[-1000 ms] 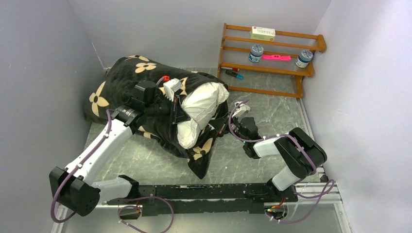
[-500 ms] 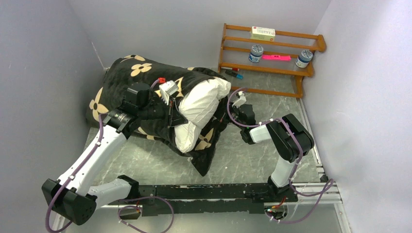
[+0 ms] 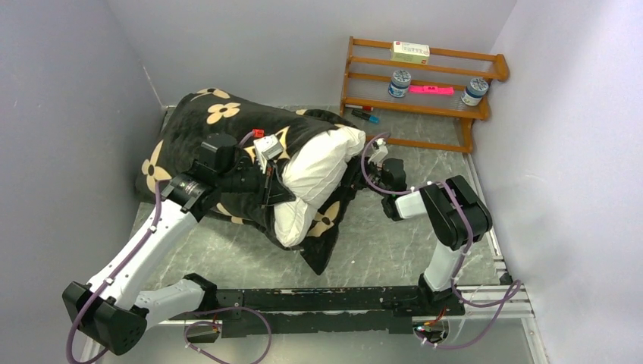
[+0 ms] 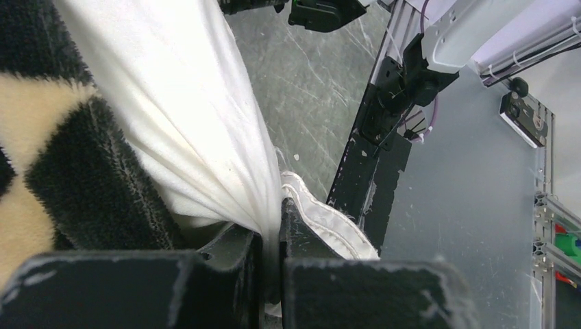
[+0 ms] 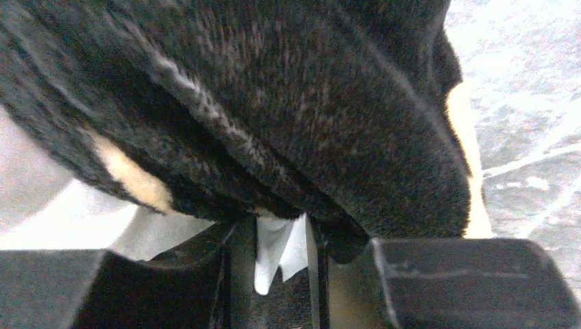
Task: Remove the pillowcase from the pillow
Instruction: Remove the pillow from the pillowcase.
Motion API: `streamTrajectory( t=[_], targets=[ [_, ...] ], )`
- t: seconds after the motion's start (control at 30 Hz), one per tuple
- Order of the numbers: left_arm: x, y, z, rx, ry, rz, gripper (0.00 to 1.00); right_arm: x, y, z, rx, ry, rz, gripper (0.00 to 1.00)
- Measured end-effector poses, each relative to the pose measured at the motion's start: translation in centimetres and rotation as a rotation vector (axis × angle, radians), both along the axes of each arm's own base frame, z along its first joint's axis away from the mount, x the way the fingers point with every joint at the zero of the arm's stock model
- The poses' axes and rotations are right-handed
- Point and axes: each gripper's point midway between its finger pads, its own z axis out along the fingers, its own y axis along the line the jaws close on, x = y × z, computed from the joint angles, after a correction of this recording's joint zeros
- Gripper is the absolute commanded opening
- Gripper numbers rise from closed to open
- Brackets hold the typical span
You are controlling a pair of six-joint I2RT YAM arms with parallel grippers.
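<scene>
The black plush pillowcase (image 3: 197, 129) with tan flowers lies at the back left and still covers most of the white pillow (image 3: 315, 174), whose bare end sticks out toward the right. My left gripper (image 3: 274, 188) reaches over the case and is shut on a bunched fold of the pillow's white fabric (image 4: 205, 137), the seamed edge poking out beside the jaws (image 4: 274, 214). My right gripper (image 3: 365, 163) sits at the pillow's right end under the black case edge (image 5: 308, 123). Its jaws stand a little apart, with a loose white fabric corner (image 5: 274, 253) hanging between them.
A wooden shelf (image 3: 421, 114) stands at the back right, holding two jars (image 3: 399, 82), a small box (image 3: 409, 51) and a pink marker (image 3: 431, 89). Walls close in on the left, back and right. The black mounting rail (image 3: 326, 299) runs along the near edge.
The right gripper moved toward the back along the pillow's end and its jaws parted. The left arm shifted the pillow and case slightly toward the near edge, still gripping.
</scene>
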Motion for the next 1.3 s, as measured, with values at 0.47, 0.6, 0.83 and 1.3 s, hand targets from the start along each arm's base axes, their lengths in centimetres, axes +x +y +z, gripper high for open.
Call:
streamTrajectory(
  t=[0.47,0.6,0.83,1.3],
  targets=[
    [-0.3,-0.3,-1.5,0.016,0.004,-0.011,0.33,0.2,-6.2,5.2,-0.173,-0.133,-0.145,0.77],
    [-0.1,-0.8,-0.1,-0.028,-0.041,-0.017,0.51,-0.7,-7.3,5.9,-0.223,-0.121,-0.175,0.98],
    [0.2,-0.9,2.9,-0.099,-0.149,0.01,0.77,-3.9,-8.7,7.4,-0.257,-0.131,-0.185,1.0],
    [4.2,2.2,1.2,0.025,-0.146,0.331,0.97,-11.8,-7.0,9.6,-0.236,-0.16,-0.024,1.0]
  ],
)
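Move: The left hand pinches the white pillow cloth; the pillow's bared middle lies about 5 cm ahead, 7 cm right and 12 cm below, and the pillowcase mouth some 8 cm straight ahead, 10 cm below. From the right hand, at the case's far-side flap with fingers already parting, the pillow lies about 11 cm left, 2 cm ahead and 3 cm above; the marker pens are roughly 19 cm ahead, 4 cm right, 8 cm below. Right opens, withdrawing some 12 cm back, up and rightwards; left releases the pillow, then edges forward 4 cm. ##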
